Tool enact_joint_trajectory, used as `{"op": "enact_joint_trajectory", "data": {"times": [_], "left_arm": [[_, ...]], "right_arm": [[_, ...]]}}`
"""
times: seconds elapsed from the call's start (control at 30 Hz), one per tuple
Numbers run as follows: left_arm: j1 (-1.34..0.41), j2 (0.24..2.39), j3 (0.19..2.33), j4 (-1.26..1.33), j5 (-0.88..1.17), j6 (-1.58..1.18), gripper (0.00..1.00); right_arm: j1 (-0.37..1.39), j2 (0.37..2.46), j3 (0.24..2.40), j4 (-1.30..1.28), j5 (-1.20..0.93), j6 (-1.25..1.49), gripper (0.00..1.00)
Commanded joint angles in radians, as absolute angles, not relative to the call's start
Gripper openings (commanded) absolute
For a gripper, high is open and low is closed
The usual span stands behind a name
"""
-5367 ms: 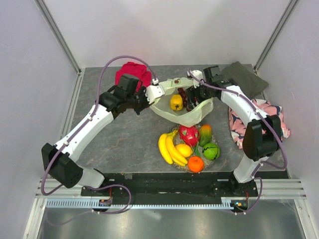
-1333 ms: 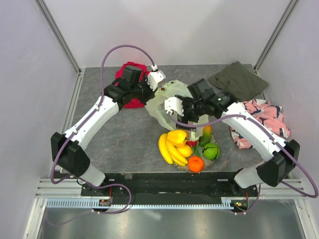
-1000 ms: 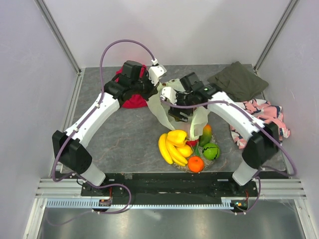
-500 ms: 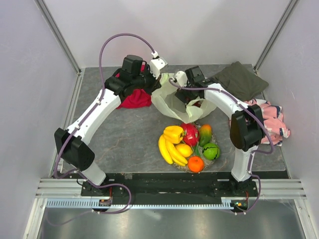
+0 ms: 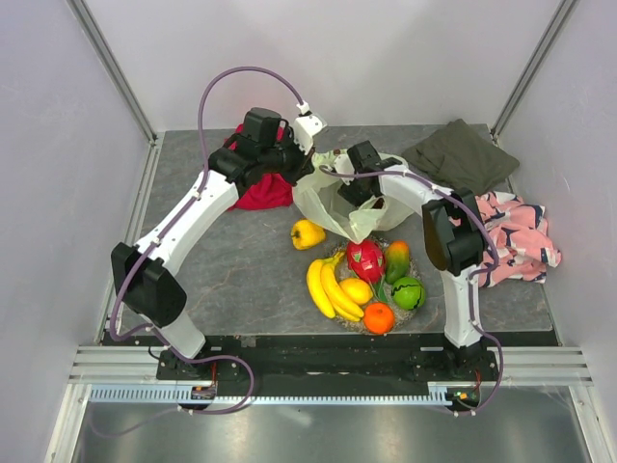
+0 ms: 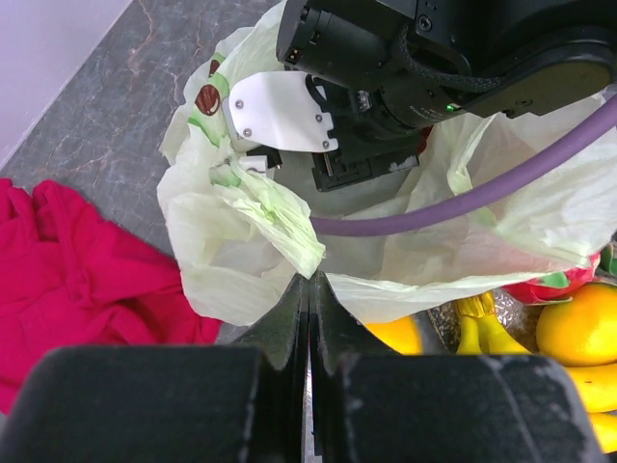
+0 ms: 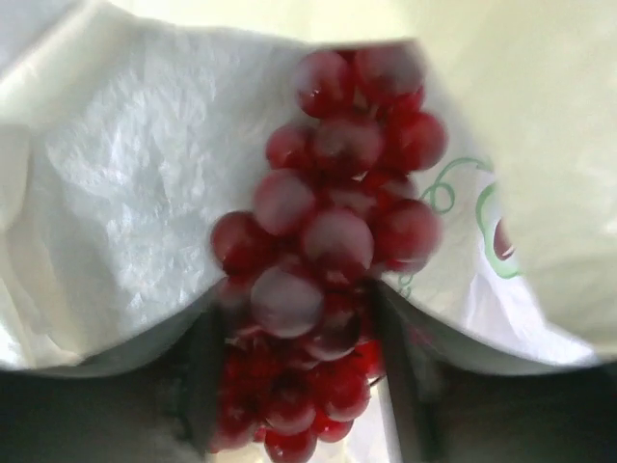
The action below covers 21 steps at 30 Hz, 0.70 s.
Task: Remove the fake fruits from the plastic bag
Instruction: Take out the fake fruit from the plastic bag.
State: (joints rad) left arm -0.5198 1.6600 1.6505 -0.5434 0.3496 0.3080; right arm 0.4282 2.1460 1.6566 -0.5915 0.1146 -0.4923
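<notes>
The pale yellow-green plastic bag point(image 5: 339, 207) lies open behind the dish of fake fruits. My left gripper point(image 5: 310, 172) is shut on the bag's rim point(image 6: 289, 227), its fingertips point(image 6: 299, 294) pinching a fold. My right gripper point(image 5: 364, 193) reaches into the bag. In the right wrist view its blurred fingers point(image 7: 397, 371) flank the dark red grapes point(image 7: 318, 260) and press on the bunch. The bananas point(image 5: 326, 287), dragon fruit point(image 5: 365, 260), mango point(image 5: 396, 258), melon point(image 5: 408, 292), lemon point(image 5: 357, 289) and orange point(image 5: 379, 317) sit on the dish. A yellow fruit point(image 5: 307, 233) lies on the table left of them.
A red cloth point(image 5: 258, 188) lies under the left arm, beside the bag. An olive cloth point(image 5: 463, 154) is at the back right. A pink patterned cloth point(image 5: 516, 236) is at the right edge. The round dish point(image 5: 355, 324) is close to the near edge.
The right gripper went down into the bag and now has the grapes between its fingers. The yellow fruit moved from the dish's edge onto the table at the left.
</notes>
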Motion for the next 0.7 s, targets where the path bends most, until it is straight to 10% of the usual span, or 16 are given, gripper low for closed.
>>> {"op": "enact_joint_trajectory", "data": {"times": [0.0, 0.17, 0.67], "left_arm": [[-0.528, 1.67, 1.68, -0.511, 0.376, 0.272, 0.02], [-0.529, 1.69, 1.703, -0.5, 0.373, 0.242, 0.01], [-0.499, 1.747, 1.787, -0.434, 0.216, 0.086, 0.02]], "right_arm": [[0.423, 2.112, 1.69, -0.611, 0.077, -0.495, 0.43], [0.422, 2.008, 1.693, -0.615, -0.041, -0.508, 0.01], [0.423, 1.672, 1.732, -0.785, -0.486, -0.463, 0.0]]}}
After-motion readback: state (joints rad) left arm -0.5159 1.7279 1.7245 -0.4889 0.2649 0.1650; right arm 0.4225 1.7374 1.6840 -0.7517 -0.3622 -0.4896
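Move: Inside the bag, the red grapes lie right at the right fingertips, their middle about 2 cm to the left and 1 cm lower. On the plate, roughly level in height with the right hand, the red dragon fruit sits some 15 cm back and 2 cm left, the mango about 15 cm back and 6 cm right. From the left hand, the grapes are around 8 cm ahead, 15 cm right and 23 cm down. Closing its partly open fingers fully on the grapes, the right hand pinches them almost on the spot, then lifts them quickly about 18 cm, drifting back and left as its fingertips swing towards the left by some 30 degrees. The left hand keeps its pinch on the bag's rim, easing it about 3 cm forward with a slight counter-clockwise turn. ##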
